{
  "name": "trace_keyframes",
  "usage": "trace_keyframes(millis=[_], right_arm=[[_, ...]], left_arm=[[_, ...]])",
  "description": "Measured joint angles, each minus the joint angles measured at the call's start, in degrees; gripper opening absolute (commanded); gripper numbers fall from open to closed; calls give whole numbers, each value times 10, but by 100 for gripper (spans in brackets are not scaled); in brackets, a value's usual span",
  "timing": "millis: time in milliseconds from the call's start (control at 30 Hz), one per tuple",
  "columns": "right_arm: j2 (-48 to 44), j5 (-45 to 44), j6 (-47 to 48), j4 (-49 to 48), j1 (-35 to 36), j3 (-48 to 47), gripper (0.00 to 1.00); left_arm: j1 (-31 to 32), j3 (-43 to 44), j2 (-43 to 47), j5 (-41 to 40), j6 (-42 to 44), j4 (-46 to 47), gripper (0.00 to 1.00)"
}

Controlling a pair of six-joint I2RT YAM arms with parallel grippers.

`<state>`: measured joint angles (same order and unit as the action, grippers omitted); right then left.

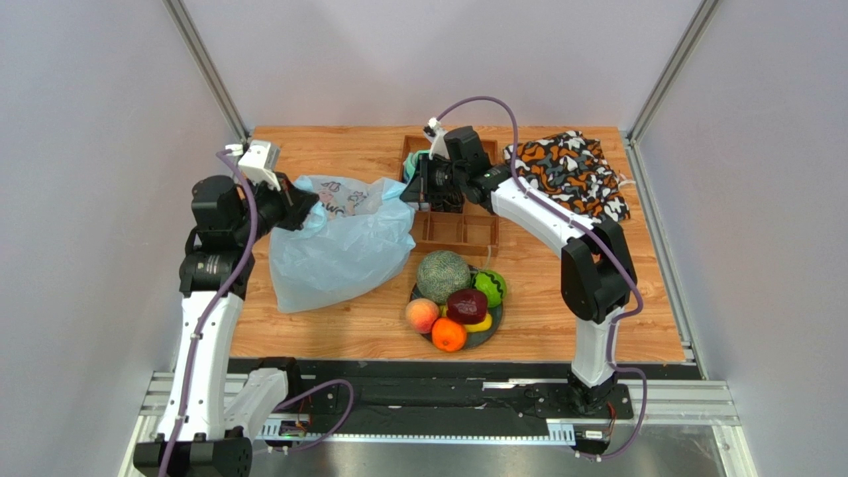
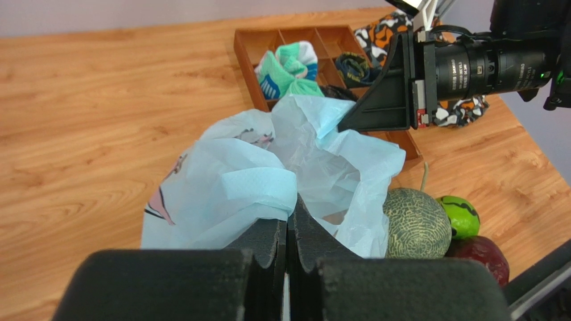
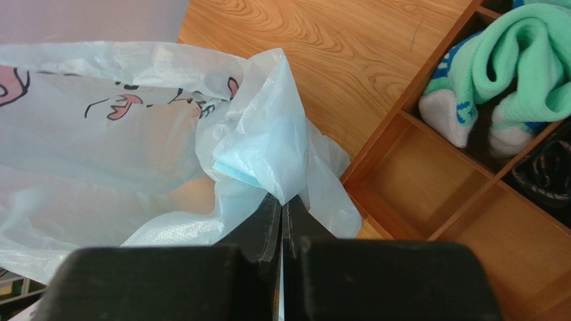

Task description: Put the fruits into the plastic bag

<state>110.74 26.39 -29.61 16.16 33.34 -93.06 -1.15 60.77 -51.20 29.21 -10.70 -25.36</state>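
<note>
The pale blue plastic bag (image 1: 338, 243) lies left of centre, its mouth held between both arms. My left gripper (image 1: 307, 211) is shut on the bag's left rim (image 2: 258, 190). At the opposite side my right gripper (image 1: 410, 191) is shut on a folded bit of the bag's rim (image 3: 268, 157). The fruits sit on a dark plate (image 1: 494, 323): netted melon (image 1: 443, 275), green striped fruit (image 1: 489, 287), dark red fruit (image 1: 466, 305), peach (image 1: 422, 315), orange (image 1: 449, 335), and a yellow mango (image 1: 482, 324) mostly hidden. The left wrist view shows the melon (image 2: 415, 224) beside the bag.
A wooden compartment tray (image 1: 456, 227) stands behind the plate, holding rolled green and black cloth bundles (image 3: 509, 73). An orange, black and white patterned cloth (image 1: 569, 171) lies at the back right. Metal frame rails border the table.
</note>
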Motion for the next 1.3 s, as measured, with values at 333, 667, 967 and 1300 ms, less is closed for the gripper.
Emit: trace_keyframes(millis=[333,667,967,1300], right_arm=[[-110,-8,17,-9,0,51,76],[-219,-41,52,-7,0,91,85],[-308,-122,98,27,0,178,89],[-439,-242,136,106,52,320,89]], left_arm=[[0,-24,93,2,7,87,0],[0,-43,94,7,10,98,0],[0,-48,99,1,11,97,0],[0,-49,104,-33,20,79,0]])
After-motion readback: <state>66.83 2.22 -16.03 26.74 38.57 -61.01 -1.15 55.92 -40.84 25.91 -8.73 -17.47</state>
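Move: The melon, nearest fruit to the empty-going right hand, lies about 11 cm back, 8 cm to its right and 13 cm below. The small watermelon is some 11 cm right of the melon and 3 cm nearer the base; the dark red fruit 6 cm right and 8 cm nearer; the peach 5 cm left and 10 cm nearer. From the left hand the melon is roughly 26 cm right, 4 cm back and 26 cm below. Up and back goes the right hand first, its fingers opening wide to let go of the bag's rim; after about 11 cm of rise it swings on right and back, sinking again towards the fruit plate, fingers turning clockwise to point more forward. The left hand keeps its pinch on the other side of the rim, lifts some 5 cm, drawing back slightly, and tilts its fingers up about 15 degrees. ##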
